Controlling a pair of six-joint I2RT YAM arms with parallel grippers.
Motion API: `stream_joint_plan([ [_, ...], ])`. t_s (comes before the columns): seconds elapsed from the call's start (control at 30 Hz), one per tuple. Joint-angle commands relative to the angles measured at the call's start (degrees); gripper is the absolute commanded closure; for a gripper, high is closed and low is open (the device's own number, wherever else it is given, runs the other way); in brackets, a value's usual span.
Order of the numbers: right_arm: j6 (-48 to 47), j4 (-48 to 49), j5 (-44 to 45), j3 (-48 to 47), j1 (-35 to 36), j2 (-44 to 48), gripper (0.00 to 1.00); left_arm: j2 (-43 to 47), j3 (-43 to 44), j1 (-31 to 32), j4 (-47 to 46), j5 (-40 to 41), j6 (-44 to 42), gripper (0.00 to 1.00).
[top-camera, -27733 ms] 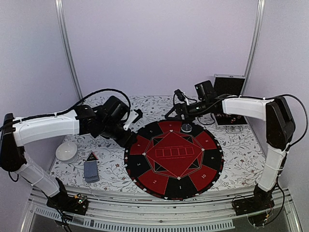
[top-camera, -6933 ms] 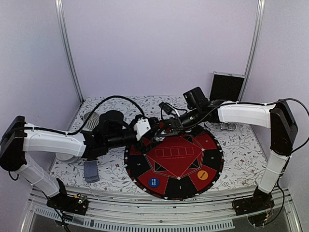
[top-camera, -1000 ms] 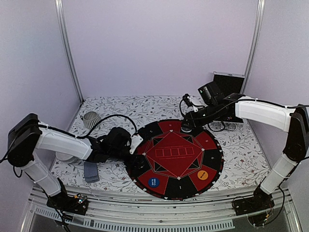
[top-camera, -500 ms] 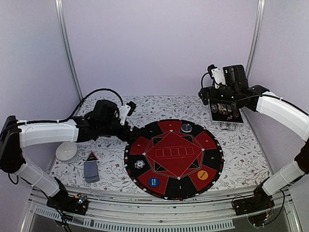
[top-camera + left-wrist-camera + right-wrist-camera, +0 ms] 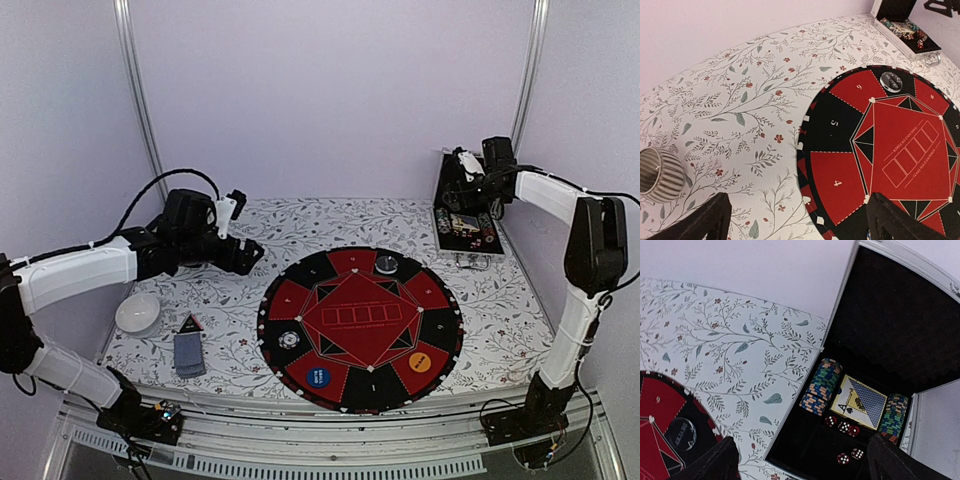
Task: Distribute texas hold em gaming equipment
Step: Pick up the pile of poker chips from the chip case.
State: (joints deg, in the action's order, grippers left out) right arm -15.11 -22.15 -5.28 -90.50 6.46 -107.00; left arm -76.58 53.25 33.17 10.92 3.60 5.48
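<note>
On the round red-and-black game mat [image 5: 350,325] lie a striped poker chip [image 5: 290,340], a blue marker disc [image 5: 318,377], an orange marker disc [image 5: 420,361] and a black silvery disc [image 5: 386,264]. Grey-blue cards [image 5: 188,352] lie on the cloth to the left of the mat. My left gripper [image 5: 248,256] hangs open and empty over the cloth, off the mat's [image 5: 840,170] left edge. My right gripper [image 5: 805,465] is open and empty above the open case [image 5: 805,440], which holds chip stacks [image 5: 821,386], a boxed card deck [image 5: 860,401] and red dice [image 5: 845,427].
A ribbed grey cup [image 5: 657,175] stands on the flowered cloth at the left. A white bowl [image 5: 137,312] and a small black triangular piece [image 5: 190,322] sit near the cards. The case's lid [image 5: 470,175] stands upright at the back right. Purple walls close in the table.
The left gripper opened and both grippers drew away from the mat. The left arm pulled back to the left, leaving the striped chip on the mat. The right arm swung back over the case.
</note>
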Motion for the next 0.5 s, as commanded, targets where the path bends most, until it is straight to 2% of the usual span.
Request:
stream_joint_plan([
  [0.0, 5.5, -6.0, -8.1, -14.1, -4.9, -9.6, 0.18, 0.6, -1.2, -2.3, -1.8, -2.4, -1.3, 0.03],
  [0.13, 11.5, -10.0, -8.1, -22.7, -4.8, -20.4, 0.43, -1.0, -0.9, -3.5, -2.9, -3.5, -1.5, 0.03],
  [0.2, 13.3, -9.9, -8.8, -24.7, -4.9, -23.2, 0.49, -1.9, -0.7, -3.9, -2.9, -3.9, -1.9, 0.03],
  [0.3, 11.3, -8.7, -9.7, -25.9, -4.9, -25.5, 0.53, -3.1, -0.4, -4.4, -2.1, -4.2, -2.5, 0.03],
  [0.4, 2.3, -7.8, -9.3, -25.9, -4.9, -25.8, 0.52, -3.5, -0.1, -4.7, -0.7, -4.5, -3.1, 0.03],
  [0.47, -5.8, -7.8, -12.2, -24.6, -5.0, -25.2, 0.49, -3.1, -0.3, -4.8, -0.4, -5.0, -3.7, 0.03],
])
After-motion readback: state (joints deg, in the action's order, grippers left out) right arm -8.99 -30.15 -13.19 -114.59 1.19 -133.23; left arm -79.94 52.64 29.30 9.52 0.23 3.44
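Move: The pile of poker chips at the left side of the open case lies about 13 cm straight ahead of the right hand and some 14 cm below. The playing cards lie roughly 6 cm to the right of the pile, the second chip pile about 12 cm right of it, and the red dice 3 cm right of it and 6 cm nearer. From the left hand the aimed-at pile is about 30 cm ahead and 63 cm to the right. The right hand reaches about 8 cm forward, then sinks 10 cm towards the left chip pile, half-closing its fingers. ##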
